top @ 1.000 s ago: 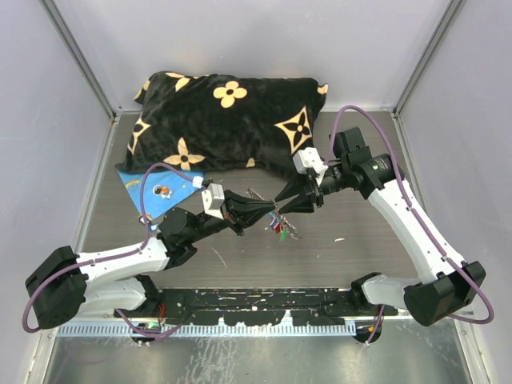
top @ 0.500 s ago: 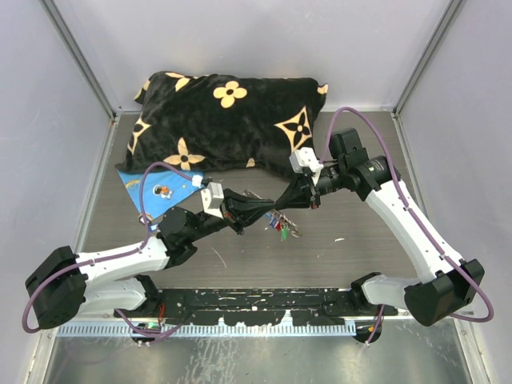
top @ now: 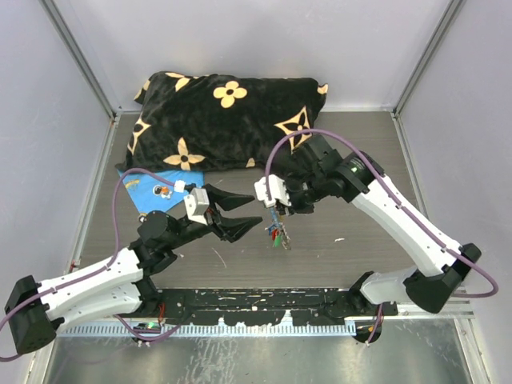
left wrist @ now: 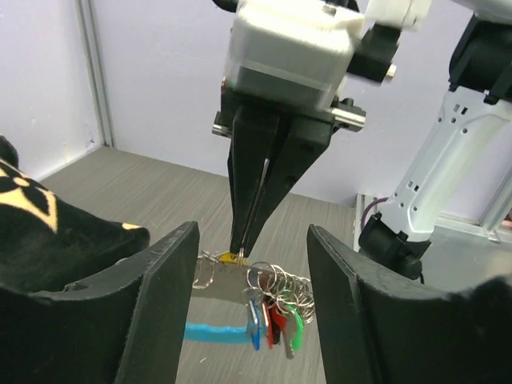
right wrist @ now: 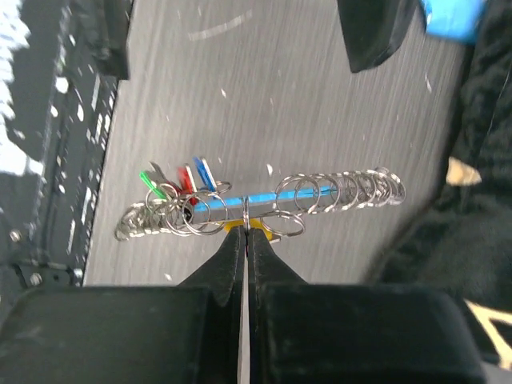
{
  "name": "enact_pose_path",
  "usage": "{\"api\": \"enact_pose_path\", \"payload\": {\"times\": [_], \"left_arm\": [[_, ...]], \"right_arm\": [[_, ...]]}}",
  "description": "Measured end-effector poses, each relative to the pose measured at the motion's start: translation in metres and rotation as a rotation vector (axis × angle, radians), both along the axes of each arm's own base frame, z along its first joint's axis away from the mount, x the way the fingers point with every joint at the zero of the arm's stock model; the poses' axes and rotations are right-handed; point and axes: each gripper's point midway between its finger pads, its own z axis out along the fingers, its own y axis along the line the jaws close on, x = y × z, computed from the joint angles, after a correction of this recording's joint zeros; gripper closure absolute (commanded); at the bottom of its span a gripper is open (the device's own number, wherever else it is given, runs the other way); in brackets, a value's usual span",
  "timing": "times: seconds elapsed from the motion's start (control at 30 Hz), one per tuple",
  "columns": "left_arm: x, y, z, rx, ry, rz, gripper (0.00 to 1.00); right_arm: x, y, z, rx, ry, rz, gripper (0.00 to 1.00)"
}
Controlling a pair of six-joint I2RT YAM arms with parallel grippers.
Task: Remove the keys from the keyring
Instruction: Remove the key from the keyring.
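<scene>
The keyring (right wrist: 336, 190) is a row of grey metal rings threaded on a bar with a light-blue section (right wrist: 240, 200). My right gripper (right wrist: 245, 228) is shut on one ring by a small yellow tab, and the keyring hangs level above the table. The keys (right wrist: 180, 178), with green, red and blue heads, dangle in a bunch at one end. In the top view the keys (top: 278, 234) hang below the right gripper (top: 274, 214). My left gripper (left wrist: 252, 240) stands open just short of the keyring (left wrist: 280, 280), touching nothing. The keys (left wrist: 276, 320) show between its fingers.
A black pillow (top: 224, 120) with tan flower motifs lies across the back of the table. A blue flat sheet (top: 156, 186) pokes out under its front left edge. A black rail (top: 256, 304) runs along the near edge between the arm bases.
My left gripper has let go of the keyring, opened and drawn back to the left. The right gripper has shut on the keyring and turned with it.
</scene>
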Motion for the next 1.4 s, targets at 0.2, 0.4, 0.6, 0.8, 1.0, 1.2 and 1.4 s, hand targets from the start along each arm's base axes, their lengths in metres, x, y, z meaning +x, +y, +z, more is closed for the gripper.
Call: {"api": "enact_pose_path", "payload": {"times": [0.2, 0.4, 0.6, 0.8, 1.0, 1.2, 1.4], "left_arm": [[0.003, -0.002, -0.028, 0.057, -0.047, 0.015, 0.47], [0.020, -0.019, -0.088, 0.171, -0.087, 0.036, 0.51], [0.038, -0.035, -0.094, 0.134, -0.173, 0.077, 0.60], [0.053, -0.058, -0.098, 0.121, -0.197, 0.076, 0.65], [0.056, -0.061, -0.071, 0.053, -0.248, 0.075, 0.70], [0.054, -0.061, -0.066, 0.036, -0.253, 0.048, 0.72], [0.053, -0.059, -0.066, 0.030, -0.237, 0.014, 0.71]], "right_arm": [[0.021, -0.012, -0.011, -0.285, -0.114, -0.043, 0.99], [0.040, -0.029, -0.029, -0.510, -0.180, -0.077, 0.99], [0.044, -0.036, -0.025, -0.548, -0.199, -0.072, 0.99], [0.041, -0.036, -0.022, -0.544, -0.190, -0.057, 0.99], [0.035, -0.033, -0.020, -0.513, -0.179, -0.036, 0.99], [0.033, -0.028, -0.011, -0.461, -0.167, -0.028, 0.99], [0.033, -0.030, -0.006, -0.437, -0.162, -0.034, 0.99]]}}
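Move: The ring with the yellow key, pinched at the right fingertips, lies about 5 cm to the right of the open left fingers, 2 cm farther out and 7 cm below. For the right hand it is practically at the hand point, about 1 cm lower. From the left hand, the blue, red and green keys hang about 5 cm right, 2 cm back and 10 cm down; the blue handle is 5 cm right, 2 cm ahead and 13 cm down. Sink the left gripper some 10 cm, sweeping right and forward, then raise it about 3 cm beside the right fingertips, narrowing its fingers to roughly half their gap without shutting, either side of the ring with the yellow key. Meanwhile carry the pinched ring about 3 cm forward and to the right with the right hand, tipping its fingers some 30 degrees farther down, then slightly back. ##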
